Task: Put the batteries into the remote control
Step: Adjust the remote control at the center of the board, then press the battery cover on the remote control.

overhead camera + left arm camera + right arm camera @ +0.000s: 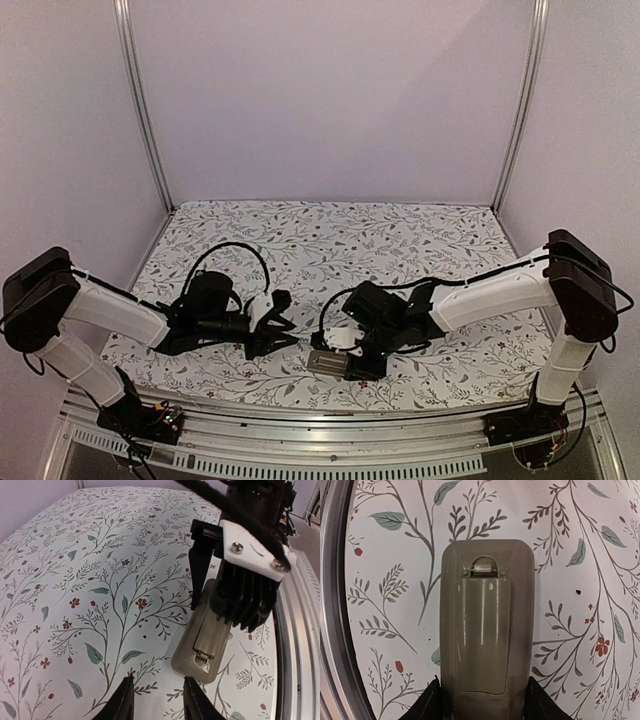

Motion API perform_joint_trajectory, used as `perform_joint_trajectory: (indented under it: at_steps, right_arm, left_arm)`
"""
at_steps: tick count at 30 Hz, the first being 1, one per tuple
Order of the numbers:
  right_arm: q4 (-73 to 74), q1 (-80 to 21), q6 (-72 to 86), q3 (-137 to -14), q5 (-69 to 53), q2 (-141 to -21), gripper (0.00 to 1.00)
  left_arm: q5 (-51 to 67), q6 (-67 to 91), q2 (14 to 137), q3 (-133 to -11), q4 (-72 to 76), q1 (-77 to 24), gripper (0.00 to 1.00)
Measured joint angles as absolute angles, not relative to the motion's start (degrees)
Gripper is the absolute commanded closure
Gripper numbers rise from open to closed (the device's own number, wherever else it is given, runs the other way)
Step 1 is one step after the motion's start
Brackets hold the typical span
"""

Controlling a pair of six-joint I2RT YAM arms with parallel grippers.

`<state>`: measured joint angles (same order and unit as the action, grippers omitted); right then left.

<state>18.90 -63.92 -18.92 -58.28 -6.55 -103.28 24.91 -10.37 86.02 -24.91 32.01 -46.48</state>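
The remote control is a grey-brown slab lying back-up on the floral tablecloth, near the table's front edge. Its battery cover is on, with the latch at the far end. My right gripper is shut on the remote's near end, one finger pressed against each long side. My left gripper is open with only tablecloth between its fingers. It stands just short of the remote's latch end and does not touch it. In the top view the left gripper lies to the left of the remote. The batteries are out of view.
The metal rail of the table's front edge runs right beside the remote. The floral cloth stretches back to the white walls and two upright metal posts.
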Motion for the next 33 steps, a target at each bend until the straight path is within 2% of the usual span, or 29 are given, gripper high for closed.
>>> perform_joint_trajectory:
  at_steps: [8,26,33]
  right_arm:
    - [19.8,-63.0,-26.9,-61.8,-10.4,-106.2,0.44]
    - [20.8,-62.8,-28.6,-63.7,-10.9,-106.1,0.02]
    - [12.7,-57.8,-20.1,-58.2,-10.5,-92.8,0.01]
  left_arm:
    - [27.0,-11.4,84.9,-21.2,33.6,-47.9,0.62]
    - [30.0,-14.3,89.1,-22.9,33.3,-50.0,0.64]
    - [30.8,-15.0,90.8,-23.7,33.2,-50.4,0.65]
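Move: The right fingers already straddle the brown remote control near its right end; its middle lies about 4 cm to their left, some 1 cm ahead and 1 cm lower. The table's near rail runs roughly 7 cm back of this hand. From the left hand, the remote's middle is about 9 cm to the right, 4 cm back and 6 cm below. Leftward about 2 cm, turning some 10 degrees counter-clockwise, the right hand slides the held remote along the table, then spreads its fingers wide, lets go and rises about 9 cm, going roughly 4 cm forward. Meanwhile the left hand draws back over 4 cm and sinks about 3, turning some 10 degrees clockwise, to bring its part-open fingers close to the remote's left end. ##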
